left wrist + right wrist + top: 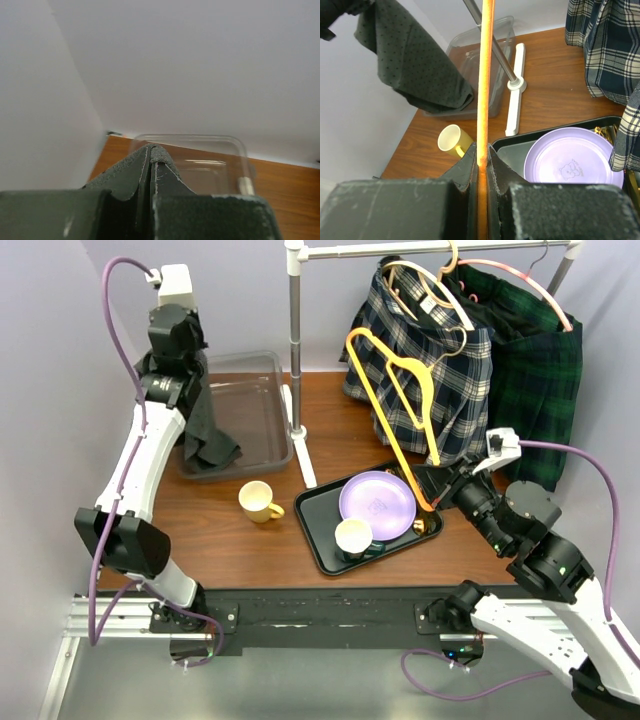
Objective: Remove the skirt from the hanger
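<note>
A dark grey dotted skirt hangs from my left gripper, which is shut on its top edge above the clear plastic bin; the hem droops into the bin. The skirt also shows at the upper left of the right wrist view. In the left wrist view the left gripper has its jaws pressed together, and a bit of the cloth shows at the fingertips there. The bare orange hanger leans up over the tray. My right gripper is shut on its lower bar, and the hanger runs straight up between the jaws.
A clothes rack stands behind the tray, with plaid skirts and a dark green one on hangers. A black tray holds a purple plate and a cup. A yellow mug sits to the tray's left.
</note>
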`<action>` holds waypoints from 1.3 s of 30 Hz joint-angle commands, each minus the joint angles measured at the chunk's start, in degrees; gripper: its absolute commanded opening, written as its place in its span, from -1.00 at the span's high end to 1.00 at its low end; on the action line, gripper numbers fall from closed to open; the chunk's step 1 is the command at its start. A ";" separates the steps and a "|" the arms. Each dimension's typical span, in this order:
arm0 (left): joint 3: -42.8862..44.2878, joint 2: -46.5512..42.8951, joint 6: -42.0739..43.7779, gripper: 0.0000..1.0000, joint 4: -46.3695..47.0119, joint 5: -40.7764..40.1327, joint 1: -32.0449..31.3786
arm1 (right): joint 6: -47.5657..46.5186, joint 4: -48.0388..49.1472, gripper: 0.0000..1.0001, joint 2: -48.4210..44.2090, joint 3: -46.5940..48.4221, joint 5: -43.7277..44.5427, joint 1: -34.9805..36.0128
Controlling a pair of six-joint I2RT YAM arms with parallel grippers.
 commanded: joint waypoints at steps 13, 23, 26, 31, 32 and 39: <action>-7.33 4.01 -23.82 1.00 20.03 37.10 9.29 | -0.97 3.09 1.00 -1.08 -0.70 1.05 0.08; -26.66 7.44 -27.25 1.00 32.16 40.63 14.05 | -0.79 3.17 1.00 -0.91 -1.41 0.88 0.08; -30.19 9.81 -27.16 1.00 33.58 41.77 14.05 | -0.79 3.00 1.00 -0.82 -1.23 0.79 -0.01; -28.97 14.82 -26.11 1.00 25.70 35.02 13.96 | -0.61 2.56 1.00 -0.91 -1.23 0.88 -0.01; -28.53 15.96 -25.76 1.00 24.19 31.96 13.96 | -0.61 2.56 1.00 -0.99 -1.23 0.88 -0.01; -25.54 20.27 -21.72 0.70 16.71 27.09 12.99 | -0.17 2.91 1.00 -0.38 -1.15 0.26 -0.01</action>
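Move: The gray skirt already hangs from my left hand, its lower end over the near part of the clear bin. The bin's middle lies about 5 cm ahead of that hand, some 9 cm to its right and roughly 38 cm below. The yellow mug stands about 19 cm back and 16 cm right of the hand, the rack post's foot about level with it and 28 cm right. From my right hand, the bin is roughly 35 cm ahead and 48 cm left. I lower the skirt into the clear bin with my left hand. First I swing about 5 cm right, sinking slightly, then ease forward and back left, and from there drop nearly straight down to about 32 cm below where I began. On the way my wrist rolls its left side down some 30 degrees and tips the fingers downward, still pinching the cloth. ##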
